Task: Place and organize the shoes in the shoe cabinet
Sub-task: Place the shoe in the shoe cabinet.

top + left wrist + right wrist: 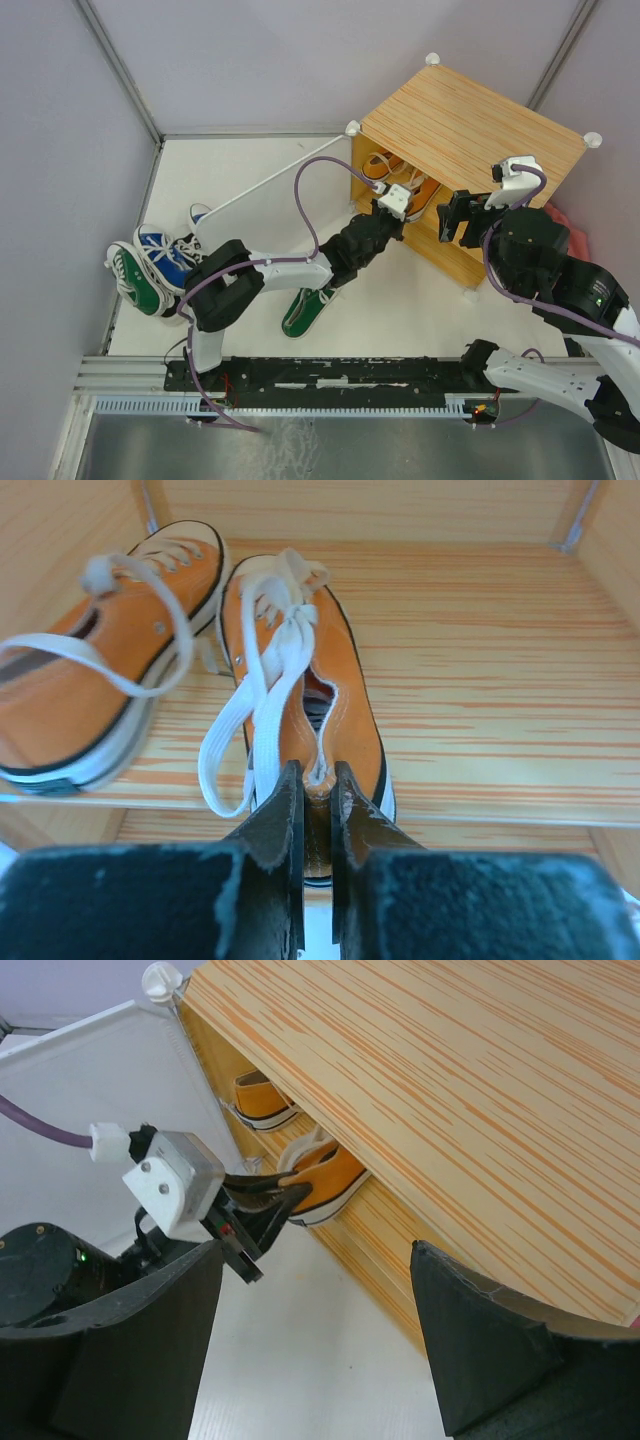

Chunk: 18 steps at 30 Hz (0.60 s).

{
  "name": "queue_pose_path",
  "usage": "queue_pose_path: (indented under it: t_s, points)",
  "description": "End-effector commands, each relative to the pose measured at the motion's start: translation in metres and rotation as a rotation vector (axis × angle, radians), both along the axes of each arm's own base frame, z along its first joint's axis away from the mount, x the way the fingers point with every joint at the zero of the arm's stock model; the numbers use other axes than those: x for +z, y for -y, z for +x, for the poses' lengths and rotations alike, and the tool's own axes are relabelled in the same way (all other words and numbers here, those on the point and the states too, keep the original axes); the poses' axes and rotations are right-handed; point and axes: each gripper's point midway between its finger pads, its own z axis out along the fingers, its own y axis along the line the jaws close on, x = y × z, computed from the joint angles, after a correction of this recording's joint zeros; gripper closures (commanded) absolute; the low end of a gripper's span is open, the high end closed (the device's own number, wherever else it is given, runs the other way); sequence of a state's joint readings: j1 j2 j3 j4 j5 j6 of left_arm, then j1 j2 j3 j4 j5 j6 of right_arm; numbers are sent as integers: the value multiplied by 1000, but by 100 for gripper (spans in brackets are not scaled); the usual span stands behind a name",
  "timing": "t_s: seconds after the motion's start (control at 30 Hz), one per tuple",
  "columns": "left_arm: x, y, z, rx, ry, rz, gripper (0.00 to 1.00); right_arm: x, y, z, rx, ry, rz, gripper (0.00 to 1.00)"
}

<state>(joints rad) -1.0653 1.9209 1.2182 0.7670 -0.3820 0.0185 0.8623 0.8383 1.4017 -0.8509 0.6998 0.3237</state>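
Observation:
Two orange shoes lie on the inner shelf (480, 710) of the shoe cabinet (470, 120). My left gripper (316, 775) is shut on the heel edge of the right-hand orange shoe (320, 680), whose heel hangs over the shelf's front edge. The other orange shoe (90, 690) stands on its sole to the left of it. In the right wrist view the left gripper (275, 1200) pinches that shoe (330, 1182) at the cabinet opening. My right gripper (310, 1340) hovers open and holds nothing, just in front of the cabinet (450, 1110). A green shoe (305, 310) lies under the left arm.
A green shoe (135, 280), blue shoes (165, 255) and a dark shoe (195, 245) are piled at the floor's left edge. The pale door panel (270, 185) stands open to the cabinet's left. Something pink (562, 218) shows beside the cabinet on the right.

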Motion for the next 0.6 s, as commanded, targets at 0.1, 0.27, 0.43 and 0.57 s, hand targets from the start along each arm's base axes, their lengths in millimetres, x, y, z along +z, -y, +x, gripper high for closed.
queue_pose_path:
  t_s: [0.1, 0.27, 0.43, 0.57]
  points:
    - [87, -63, 49, 132, 206, -176, 97, 9, 12, 0, -46, 40, 10, 17]
    - [105, -53, 56, 31, 298, -125, 97, 11, 16, 0, -61, 52, 12, 17]
    - [112, -43, 51, -54, 369, -70, 97, 11, 19, 1, -79, 59, 4, 17]
    - [120, -44, 39, -89, 391, -96, 97, 9, 18, 2, -80, 59, -2, 16]
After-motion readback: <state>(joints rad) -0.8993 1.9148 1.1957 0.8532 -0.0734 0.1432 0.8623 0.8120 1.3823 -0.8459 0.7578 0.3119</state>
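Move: The left hand already pinches the heel of the held orange shoe, whose middle lies about 8 cm ahead and 6 cm to its right on the shelf. The other orange shoe, which it is brought beside, has its middle roughly 15 cm ahead and 1 cm left, nearly level; the cabinet's left wall stands just beyond, about 19 cm ahead and 6 cm left. From the right hand that other shoe is some 26 cm ahead, 8 cm left and 18 cm lower. Keeping its pinch on the heel, the left hand quickly carries the shoe sideways along the front of the cabinet, about 5 cm forward and to the left, swinging its heel end in towards the other orange shoe. Once most of that travel is done, it creeps up by about 1.5 cm while the wrist tips the fingers up by some 10 degrees and turns slightly clockwise, still not letting go. ##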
